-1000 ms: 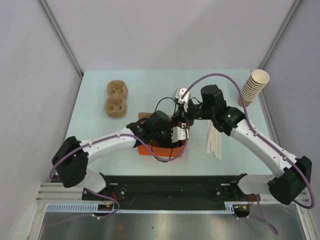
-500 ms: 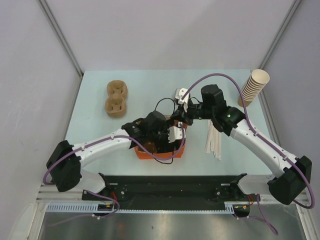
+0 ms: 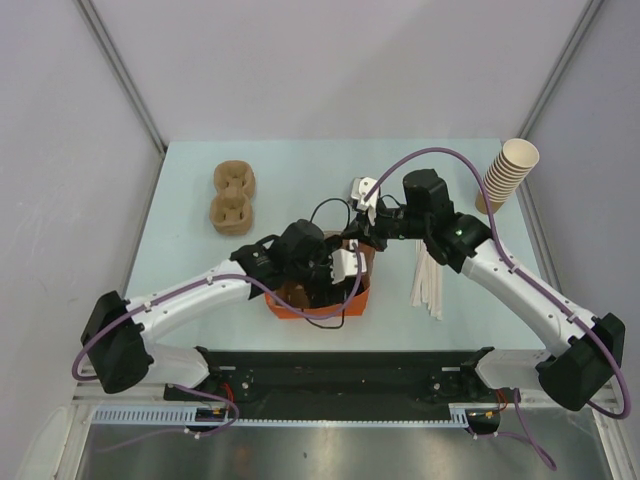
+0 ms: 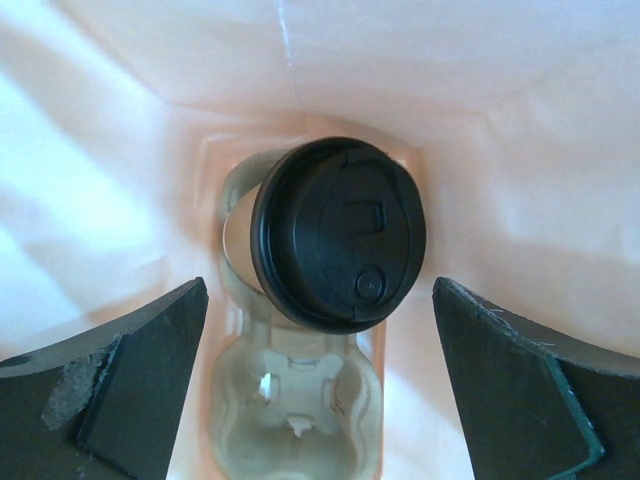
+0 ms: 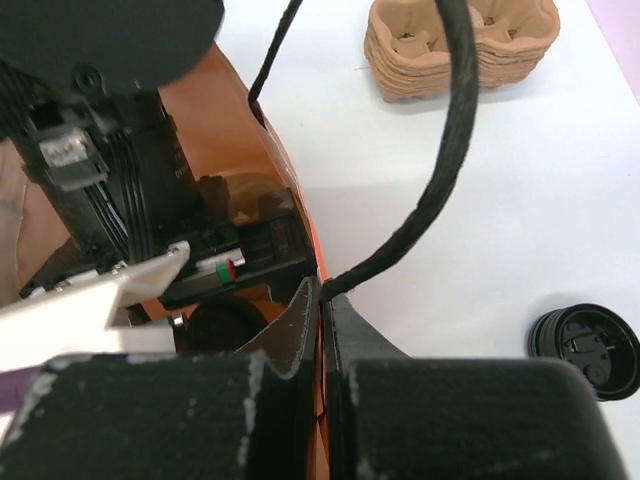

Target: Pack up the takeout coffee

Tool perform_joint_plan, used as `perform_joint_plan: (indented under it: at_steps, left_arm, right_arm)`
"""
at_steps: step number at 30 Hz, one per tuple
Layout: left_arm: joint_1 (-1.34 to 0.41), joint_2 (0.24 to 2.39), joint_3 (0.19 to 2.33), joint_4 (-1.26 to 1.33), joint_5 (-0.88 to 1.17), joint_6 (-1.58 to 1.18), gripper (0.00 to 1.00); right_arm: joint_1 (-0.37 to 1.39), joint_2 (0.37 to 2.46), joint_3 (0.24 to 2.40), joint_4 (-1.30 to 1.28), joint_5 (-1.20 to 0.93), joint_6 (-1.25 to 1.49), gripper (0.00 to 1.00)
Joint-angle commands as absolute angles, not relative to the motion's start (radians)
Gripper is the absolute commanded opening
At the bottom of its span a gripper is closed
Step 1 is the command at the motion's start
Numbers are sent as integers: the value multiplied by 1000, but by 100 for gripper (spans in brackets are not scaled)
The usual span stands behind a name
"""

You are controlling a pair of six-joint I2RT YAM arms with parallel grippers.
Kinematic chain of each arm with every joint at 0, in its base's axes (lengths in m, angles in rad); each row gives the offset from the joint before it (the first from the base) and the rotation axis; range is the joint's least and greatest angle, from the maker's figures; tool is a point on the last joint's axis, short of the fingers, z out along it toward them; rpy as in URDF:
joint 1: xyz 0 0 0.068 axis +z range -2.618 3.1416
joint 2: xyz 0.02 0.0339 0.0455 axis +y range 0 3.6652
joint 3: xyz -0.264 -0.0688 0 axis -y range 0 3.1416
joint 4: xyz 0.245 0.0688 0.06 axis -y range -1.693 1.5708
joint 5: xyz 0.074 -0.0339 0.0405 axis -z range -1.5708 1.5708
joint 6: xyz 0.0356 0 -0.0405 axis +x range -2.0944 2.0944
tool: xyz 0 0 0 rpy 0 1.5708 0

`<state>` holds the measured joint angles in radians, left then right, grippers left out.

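Observation:
The takeout coffee (image 4: 338, 232), a cup under a round black lid, stands tilted in the far slot of a pulp cup carrier (image 4: 300, 400) at the bottom of the orange bag (image 3: 300, 305). My left gripper (image 4: 319, 300) is inside the bag just above the cup. It is open, with its dark fingers (image 4: 140, 380) wide apart on either side and touching nothing. The carrier's near slot is empty. My right gripper (image 5: 322, 290) is shut on the bag's orange rim (image 5: 270, 160) at its far right corner (image 3: 358, 240).
A stack of pulp carriers (image 3: 232, 197) sits at the back left. A leaning stack of tan paper cups (image 3: 508, 172) stands at the back right. Pale stirrers (image 3: 430, 280) lie right of the bag. Black lids (image 5: 585, 350) rest on the table near the right gripper.
My left arm has swung its elbow and shoulder to the left, and its wrist has shifted slightly left over the bag. The bag moved a little with it. The right arm has stayed still.

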<state>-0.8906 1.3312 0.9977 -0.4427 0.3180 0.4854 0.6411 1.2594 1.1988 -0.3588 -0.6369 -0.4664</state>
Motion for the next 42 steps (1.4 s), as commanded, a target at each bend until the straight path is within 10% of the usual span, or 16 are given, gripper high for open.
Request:
perform_joint_plan:
  at_steps: [1, 42]
  left_arm:
    - [-888, 1264, 1071, -428, 328, 460, 100]
    - [-629, 1282, 1488, -595, 399, 218, 100]
  right_arm:
    - [650, 1233, 1210, -374, -663, -474, 0]
    - [443, 1417, 1353, -302, -678, -580, 0]
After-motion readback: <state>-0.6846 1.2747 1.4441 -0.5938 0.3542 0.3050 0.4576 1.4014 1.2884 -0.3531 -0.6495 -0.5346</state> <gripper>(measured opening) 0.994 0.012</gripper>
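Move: The left hand hangs wide open inside the tilted orange bag. The lidded cup lies about 4 cm to its right, 1 cm ahead and 5 cm below, and the bag's middle is some 3 cm left and 1 cm ahead, roughly at its height. The right hand pinches the far rim, with the bag's middle 5 cm back, 7 cm left and 13 cm below. From this hand the lid stack is some 23 cm ahead and 6 cm right, the straws 4 cm ahead and 20 cm right, both about 26 cm down. The left hand, fingers staying wide open, rises some 18 cm away from the cup and out through the bag's mouth, its wrist swinging its fingers up nearer to level, and late in the climb it also goes forward about 6 cm and slightly left, over the bag. The right hand first holds still, then, fingers still shut on the rim, draws it about 8 cm forward, less far to the right and slightly down, turning a little clockwise. ##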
